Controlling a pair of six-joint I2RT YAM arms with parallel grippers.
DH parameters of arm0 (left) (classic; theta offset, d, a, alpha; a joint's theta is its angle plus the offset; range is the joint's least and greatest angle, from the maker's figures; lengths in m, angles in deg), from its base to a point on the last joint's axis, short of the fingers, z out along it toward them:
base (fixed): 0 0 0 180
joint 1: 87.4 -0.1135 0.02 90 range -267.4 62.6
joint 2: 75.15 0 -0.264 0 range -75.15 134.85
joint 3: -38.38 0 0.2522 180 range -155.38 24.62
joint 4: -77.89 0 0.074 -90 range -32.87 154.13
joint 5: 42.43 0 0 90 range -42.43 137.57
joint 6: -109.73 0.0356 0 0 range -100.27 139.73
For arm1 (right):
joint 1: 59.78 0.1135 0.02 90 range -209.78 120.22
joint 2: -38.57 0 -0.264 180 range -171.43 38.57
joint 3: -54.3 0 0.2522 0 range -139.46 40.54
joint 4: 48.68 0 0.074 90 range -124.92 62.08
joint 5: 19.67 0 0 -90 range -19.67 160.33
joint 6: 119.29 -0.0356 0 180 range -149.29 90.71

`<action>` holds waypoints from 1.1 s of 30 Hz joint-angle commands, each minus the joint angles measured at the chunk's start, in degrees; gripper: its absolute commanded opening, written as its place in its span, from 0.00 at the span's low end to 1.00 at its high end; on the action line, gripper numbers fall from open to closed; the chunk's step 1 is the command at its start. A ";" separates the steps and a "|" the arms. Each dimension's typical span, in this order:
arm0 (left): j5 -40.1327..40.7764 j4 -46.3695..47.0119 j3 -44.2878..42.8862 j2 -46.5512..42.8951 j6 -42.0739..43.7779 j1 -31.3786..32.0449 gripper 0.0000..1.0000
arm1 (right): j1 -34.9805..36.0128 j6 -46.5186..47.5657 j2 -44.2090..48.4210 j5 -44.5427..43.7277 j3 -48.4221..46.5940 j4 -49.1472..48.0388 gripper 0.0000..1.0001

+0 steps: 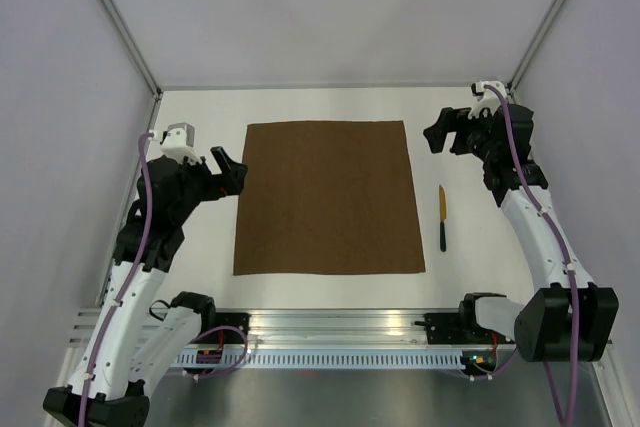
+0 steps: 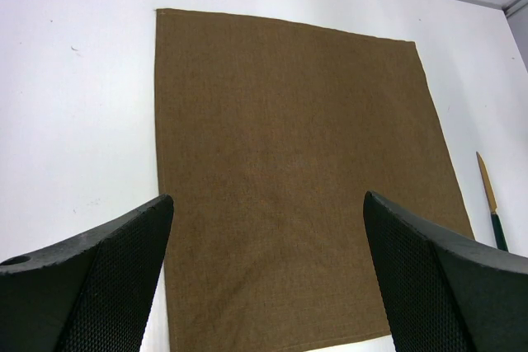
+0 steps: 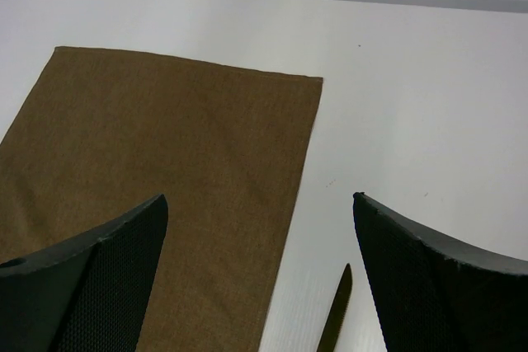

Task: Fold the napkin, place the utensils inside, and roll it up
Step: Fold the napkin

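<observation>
The dark-brown napkin (image 1: 328,197) lies flat and unfolded in the middle of the white table; it also fills the left wrist view (image 2: 289,162) and the left part of the right wrist view (image 3: 157,179). To its right lies a slim utensil (image 1: 442,217) with a yellow blade and dark handle, also seen at the edges of both wrist views (image 2: 489,200) (image 3: 335,319). My left gripper (image 1: 228,167) hovers open by the napkin's left edge. Off the napkin's far right corner my right gripper (image 1: 447,130) is raised and open. Neither holds anything.
Grey walls with metal posts close in the table on three sides (image 1: 320,82). The aluminium rail (image 1: 340,325) carrying both arm bases runs along the near edge. White tabletop (image 1: 470,277) surrounds the napkin.
</observation>
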 commanded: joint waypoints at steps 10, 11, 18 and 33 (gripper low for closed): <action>-1.08 0.99 -0.65 -0.67 1.05 -0.21 1.00 | 0.31 3.17 -3.38 1.89 -2.73 3.04 0.98; -0.73 0.99 -1.79 -0.49 1.14 -0.13 1.00 | 1.01 3.61 -3.64 1.02 -3.17 3.31 0.96; 1.82 -2.35 -15.05 3.63 0.70 -0.13 1.00 | 23.75 6.69 -9.96 -15.56 -8.88 5.33 0.81; 11.75 -10.96 -37.13 6.45 -2.90 -0.13 1.00 | 69.91 8.10 -44.06 -26.23 -29.97 4.63 0.61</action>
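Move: My right hand goes for the napkin's near left corner, about 48 cm to its left, 24 cm back and 25 cm below; the napkin's near right corner lies equally far back and low, but straight in line sideways. The knife is some 8 cm back and 5 cm to the right, also on the table. From my left hand that near left corner is roughly 13 cm back, 5 cm left and 27 cm below. I sweep my right hand some 40 cm left across the napkin, curving back about 17 cm and sinking 15 cm towards the near left corner, swinging it about 50 degrees counter-clockwise, dipping its fingertips and closing the wide-open fingers to a bit over half, on nothing. Meanwhile my left hand, still wide open, clears out upward about 20 cm, drifting slightly left and tilting up. ##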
